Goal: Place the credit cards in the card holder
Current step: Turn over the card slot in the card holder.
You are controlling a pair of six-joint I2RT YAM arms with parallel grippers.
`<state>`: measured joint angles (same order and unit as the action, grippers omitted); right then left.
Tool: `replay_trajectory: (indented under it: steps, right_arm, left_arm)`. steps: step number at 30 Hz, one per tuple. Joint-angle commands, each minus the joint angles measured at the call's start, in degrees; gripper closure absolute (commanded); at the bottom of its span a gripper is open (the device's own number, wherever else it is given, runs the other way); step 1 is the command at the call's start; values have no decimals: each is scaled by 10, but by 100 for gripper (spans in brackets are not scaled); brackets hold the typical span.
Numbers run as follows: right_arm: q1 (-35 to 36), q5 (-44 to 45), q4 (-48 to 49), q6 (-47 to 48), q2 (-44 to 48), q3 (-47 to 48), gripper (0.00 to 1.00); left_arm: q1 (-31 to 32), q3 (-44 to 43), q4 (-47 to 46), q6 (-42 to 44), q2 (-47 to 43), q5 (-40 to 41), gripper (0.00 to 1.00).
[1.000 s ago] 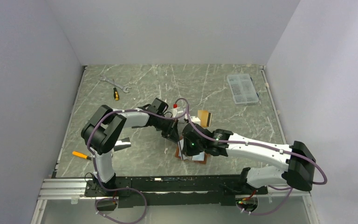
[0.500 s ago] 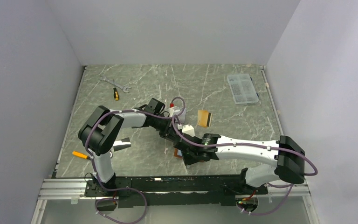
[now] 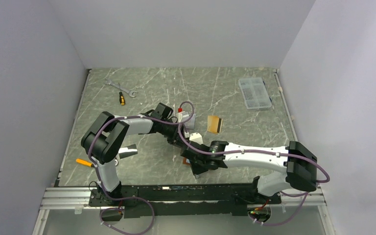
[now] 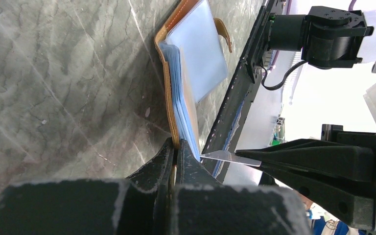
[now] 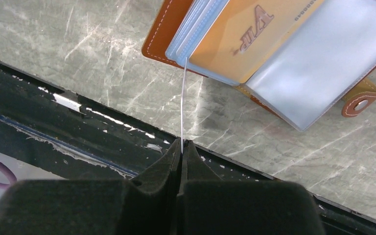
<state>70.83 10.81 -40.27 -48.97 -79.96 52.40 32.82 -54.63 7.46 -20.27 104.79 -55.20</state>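
Observation:
The card holder [image 4: 196,54] lies open near the table's front edge, tan leather outside with blue-grey sleeves; in the top view only a brown corner of the card holder [image 3: 186,159] shows under the arms. My left gripper [image 4: 176,143] is shut on the edge of its leather cover. My right gripper [image 5: 182,142] is shut on a thin credit card [image 5: 182,107], seen edge-on. The card's far edge touches the mouth of a sleeve. A gold card [image 5: 240,39] sits inside a sleeve. An orange card [image 3: 214,124] lies on the table behind.
A grey card [image 3: 127,151] lies by the left arm's elbow. A clear compartment box [image 3: 254,92] stands at the back right. A wrench [image 3: 120,87] and a small screwdriver [image 3: 122,98] lie back left, and an orange tool [image 3: 85,162] front left. The black base rail [image 5: 78,127] runs under the right gripper.
The right arm has drawn back toward the front edge and swung left. It has brought its card from above the holder to the holder's near side. The left arm has barely moved.

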Motion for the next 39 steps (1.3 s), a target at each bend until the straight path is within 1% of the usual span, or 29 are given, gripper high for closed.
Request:
replay_trajectory:
  steps: [1,7,12,15,19,28,32,33,35,37,39]
  right_arm:
    - [4,-8,24,9,-1,23,100]
    - [4,-3,26,8,-21,26,100]
    - [-21,42,-2,-9,-27,21,100]
    - [-41,63,-26,-25,-18,20,100]
    - [-48,89,-54,-49,6,12,100]
    - [-50,94,-82,-74,44,-6,100]
    - [-58,98,-58,-49,62,22,100]
    - [-61,95,-48,-38,57,34,100]
    - [-63,105,-63,-34,24,73,100]
    - [-62,135,-77,-54,-3,101,100]
    - [-63,160,-60,-78,-5,93,100]
  left_arm:
    - [1,3,-22,-4,-23,-17,100]
    - [2,2,-20,-3,-23,-19,100]
    - [2,2,-20,-4,-26,-21,100]
    - [2,1,-19,-4,-26,-25,100]
    - [2,1,-19,-6,-26,-28,100]
    - [2,0,-20,-6,-29,-32,100]
    - [2,-1,-20,-10,-35,-34,100]
    - [2,-1,-22,-12,-35,-35,100]
    - [2,-1,-23,-15,-35,-34,100]
    - [1,5,-35,-26,-34,-39,100]
    - [-2,9,-43,-33,-33,-46,100]
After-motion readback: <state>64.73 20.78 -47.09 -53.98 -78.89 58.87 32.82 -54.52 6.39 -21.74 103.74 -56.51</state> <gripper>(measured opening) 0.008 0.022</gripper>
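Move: In front of the right hand, which holds the striped white card, the card holder's gold-card slot lies about 7 cm ahead, 1 cm to the right and some 3 cm below. The empty clear slot is roughly 6 cm ahead and 5 cm right. The loose gold cards lie some 22 cm ahead and 8 cm right. From the left hand, already pinching the holder's cover, the gold-card slot is about 5 cm back, 6 cm right and slightly lower. Sweeping the held white card's edge at the slots' near end, the right hand dips nearly 1 cm, goes forward and right about 4 cm each, turning some 15 degrees clockwise, then climbs forward and back left until the card is above and clear of the slots. The left fingers keep their pinch on the leather cover, easing up about 1 cm at the end. ##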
